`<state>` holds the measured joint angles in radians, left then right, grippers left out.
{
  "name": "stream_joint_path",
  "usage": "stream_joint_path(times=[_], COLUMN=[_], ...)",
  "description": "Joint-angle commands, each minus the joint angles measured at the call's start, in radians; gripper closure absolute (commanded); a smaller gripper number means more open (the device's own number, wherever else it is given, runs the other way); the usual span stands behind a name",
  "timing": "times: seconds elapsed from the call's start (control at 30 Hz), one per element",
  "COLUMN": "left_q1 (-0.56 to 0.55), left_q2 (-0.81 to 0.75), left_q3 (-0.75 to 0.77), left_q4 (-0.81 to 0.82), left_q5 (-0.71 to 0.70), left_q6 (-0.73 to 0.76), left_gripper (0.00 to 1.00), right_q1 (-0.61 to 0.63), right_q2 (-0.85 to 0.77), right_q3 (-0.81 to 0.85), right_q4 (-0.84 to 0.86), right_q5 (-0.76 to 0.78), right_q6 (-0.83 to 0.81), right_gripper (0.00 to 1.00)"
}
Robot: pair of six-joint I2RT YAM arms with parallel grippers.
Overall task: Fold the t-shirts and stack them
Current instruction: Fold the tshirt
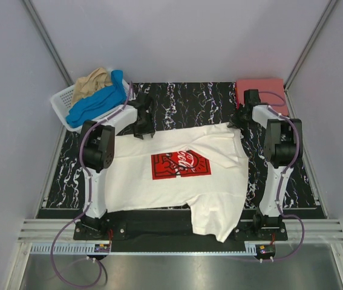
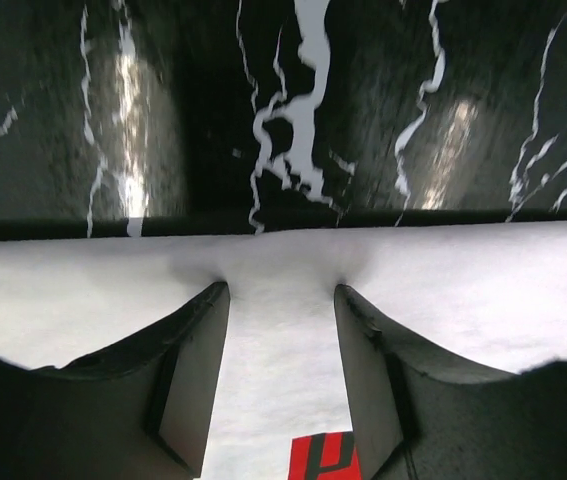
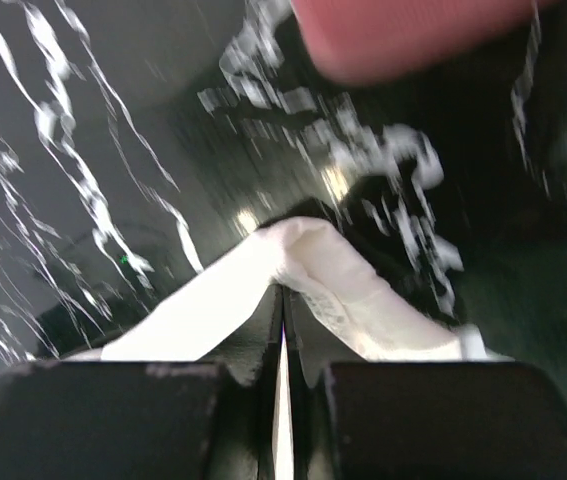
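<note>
A white t-shirt (image 1: 177, 181) with a red chest print (image 1: 181, 164) lies spread on the black marbled mat. My left gripper (image 1: 144, 130) stands open over the shirt's far left edge. Its fingertips rest on the white cloth (image 2: 283, 400), with cloth lying between them and the print's corner (image 2: 321, 458) just behind. My right gripper (image 1: 238, 121) is shut on the shirt's far right corner; a pinched fold of white cloth (image 3: 313, 265) rises around the closed fingers (image 3: 285, 292). A folded red t-shirt (image 1: 262, 92) lies at the back right, and shows blurred (image 3: 403, 30) in the right wrist view.
A white lattice basket (image 1: 62, 103) at the back left holds a blue t-shirt (image 1: 98, 101) and a tan one (image 1: 91, 81). The black marbled mat (image 1: 189, 103) shows bare beyond the shirt. Grey walls close in on three sides. A metal rail runs along the near edge (image 1: 177, 241).
</note>
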<state>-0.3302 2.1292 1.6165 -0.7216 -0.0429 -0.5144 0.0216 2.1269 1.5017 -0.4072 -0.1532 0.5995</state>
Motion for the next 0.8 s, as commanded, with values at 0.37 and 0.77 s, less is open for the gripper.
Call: stream_joint_path(times=[0.37, 0.77], left_q1=[0.031, 0.03], left_q2=[0.0, -0.455], left_q3=[0.29, -0.044], left_q4=[-0.078, -0.053], left_q5=[-0.009, 0.25], left_q6=[0.088, 0.152], left_gripper=[0.46, 0.43], right_q1=[0.006, 0.181], right_q2=[0.119, -0.566], right_q3=[0.425, -0.357], right_q4=[-0.033, -0.013], right_q5=[-0.109, 0.09], right_q6=[-0.064, 0.265], right_gripper=[0.84, 0.48])
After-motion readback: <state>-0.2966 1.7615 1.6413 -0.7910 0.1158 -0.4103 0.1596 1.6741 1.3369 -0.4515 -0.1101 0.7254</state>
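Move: The t-shirt's far edge runs some 3 cm ahead of the left hand's half-open fingertips, which already rest on the cloth. The shirt's far right corner is already in the right hand's closed fingers. The red print lies about 14 cm back and 12 cm right of the left hand, the laundry basket roughly 15 cm ahead and 24 cm left of it. From the right hand, the red box is about 14 cm ahead and 12 cm right. The t-shirt's far side is drawn forward over the table, the right hand dragging its pinched corner some 8 cm of travel while the left fingers press and slide forward about 5 cm. The right fingers then open to about half and let go; both hands lift off, rising roughly 15 cm and swinging back over the shirt, the right also leftward, fingertips tilting outward. The left stays half open. ##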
